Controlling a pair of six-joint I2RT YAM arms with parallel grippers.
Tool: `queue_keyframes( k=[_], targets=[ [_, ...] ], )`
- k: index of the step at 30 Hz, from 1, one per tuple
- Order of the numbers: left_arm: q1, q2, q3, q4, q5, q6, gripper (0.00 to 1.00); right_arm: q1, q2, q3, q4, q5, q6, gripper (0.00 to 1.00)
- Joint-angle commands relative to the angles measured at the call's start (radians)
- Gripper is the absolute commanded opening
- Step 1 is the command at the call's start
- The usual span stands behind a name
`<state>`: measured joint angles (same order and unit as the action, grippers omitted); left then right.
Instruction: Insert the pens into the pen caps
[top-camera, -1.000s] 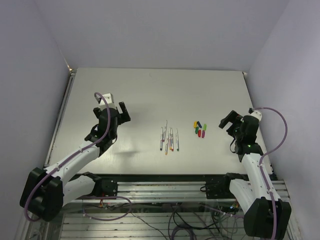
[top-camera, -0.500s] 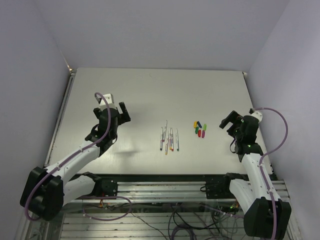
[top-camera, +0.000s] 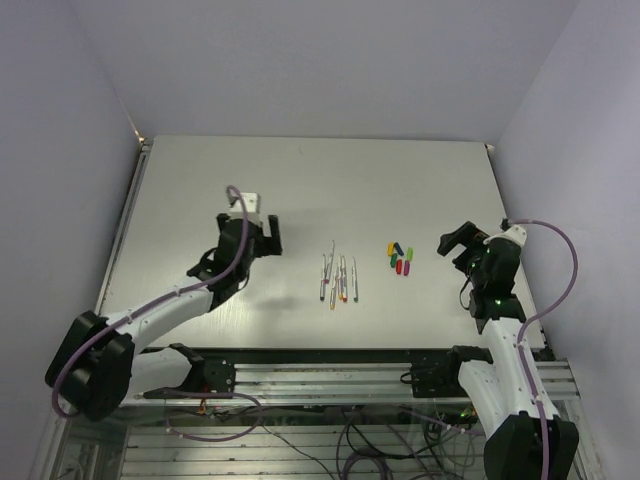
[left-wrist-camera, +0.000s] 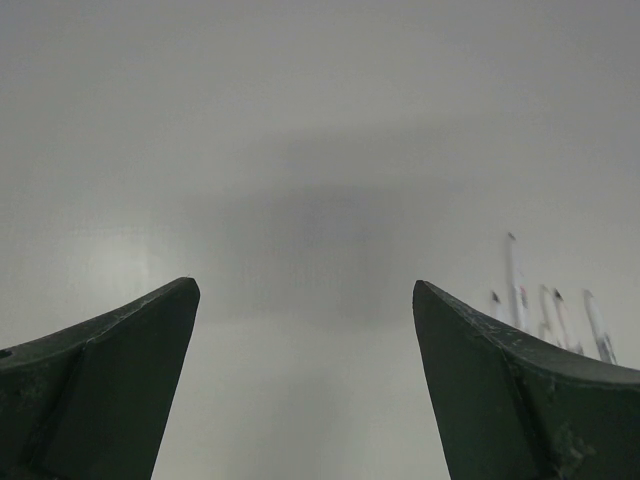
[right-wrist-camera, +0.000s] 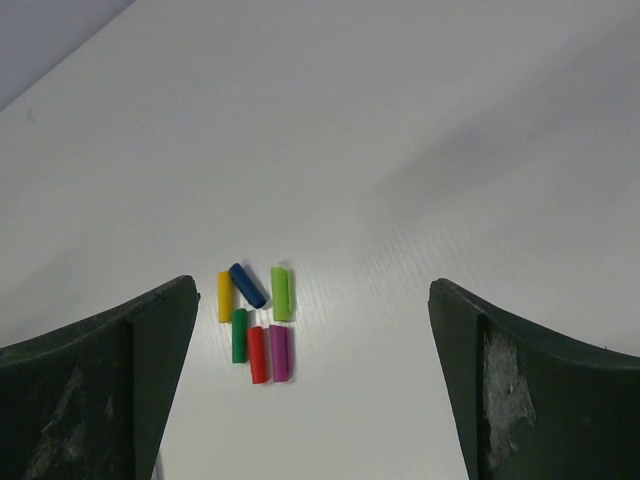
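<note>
Several slim white pens (top-camera: 338, 277) with small coloured ends lie side by side at the table's middle; their tips also show in the left wrist view as pens (left-wrist-camera: 545, 312) at the right edge. To their right sits a tight cluster of short pen caps (top-camera: 400, 258); the right wrist view shows these pen caps (right-wrist-camera: 255, 318) in yellow, blue, two greens, red and magenta. My left gripper (top-camera: 271, 236) hovers left of the pens, open and empty (left-wrist-camera: 305, 290). Right of the caps, my right gripper (top-camera: 453, 241) is also open and empty (right-wrist-camera: 310, 285).
The white table (top-camera: 300, 180) is walled by pale panels at the back and both sides. A metal rail (top-camera: 330, 360) with the arm bases and loose wiring runs along the near edge.
My left arm has swung right, bringing its gripper closer to the pens. The right arm has barely shifted. Both grippers stay open.
</note>
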<state>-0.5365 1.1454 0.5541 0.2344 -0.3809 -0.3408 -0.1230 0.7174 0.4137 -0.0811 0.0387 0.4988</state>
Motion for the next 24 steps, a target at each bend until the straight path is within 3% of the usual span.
queue_keyframes(
  k=[1,5,14,21,24],
  targets=[
    [-0.165,0.065,0.081,-0.017,-0.085,0.105,0.99,0.001,0.042,-0.003,0.083,-0.085,-0.007,1.0],
    [-0.211,0.142,0.12,-0.048,-0.085,0.071,0.99,0.001,0.078,0.002,0.111,-0.068,0.051,1.0],
    [-0.213,0.252,0.123,0.024,0.136,0.037,0.99,0.0,0.185,0.028,0.169,-0.19,0.029,0.98],
    [-0.214,0.32,0.155,0.01,0.194,-0.006,0.99,0.002,0.181,0.021,0.186,-0.279,-0.018,0.71],
    [-0.214,0.35,0.166,-0.007,0.211,-0.029,0.99,0.003,0.144,0.016,0.179,-0.256,-0.035,0.54]
  ],
)
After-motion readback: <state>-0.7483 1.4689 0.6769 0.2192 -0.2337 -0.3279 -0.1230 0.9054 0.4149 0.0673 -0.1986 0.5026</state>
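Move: From the left hand, the middle of the pen group lies about 22 cm to the right, 5 cm back and some 13 cm below; the green-ended pen lies about 28 cm right, 5 cm back. From the right hand, the cap cluster's middle lies roughly 14 cm left, 4 cm ahead and 13 cm below, with the magenta cap 12 cm left and 1 cm ahead, the light green cap 11 cm left and 5 cm ahead. Swinging quickly to its right towards the pens, about 11 cm with a little drawing back, the open left hand then sinks some 7 cm, turning about 20 degrees clockwise and tipping its fingers down. The right hand eases about 4 cm left and 2 cm forward towards the caps, sinks slightly, turns counter-clockwise, and late on closes its empty fingers by about a third. ##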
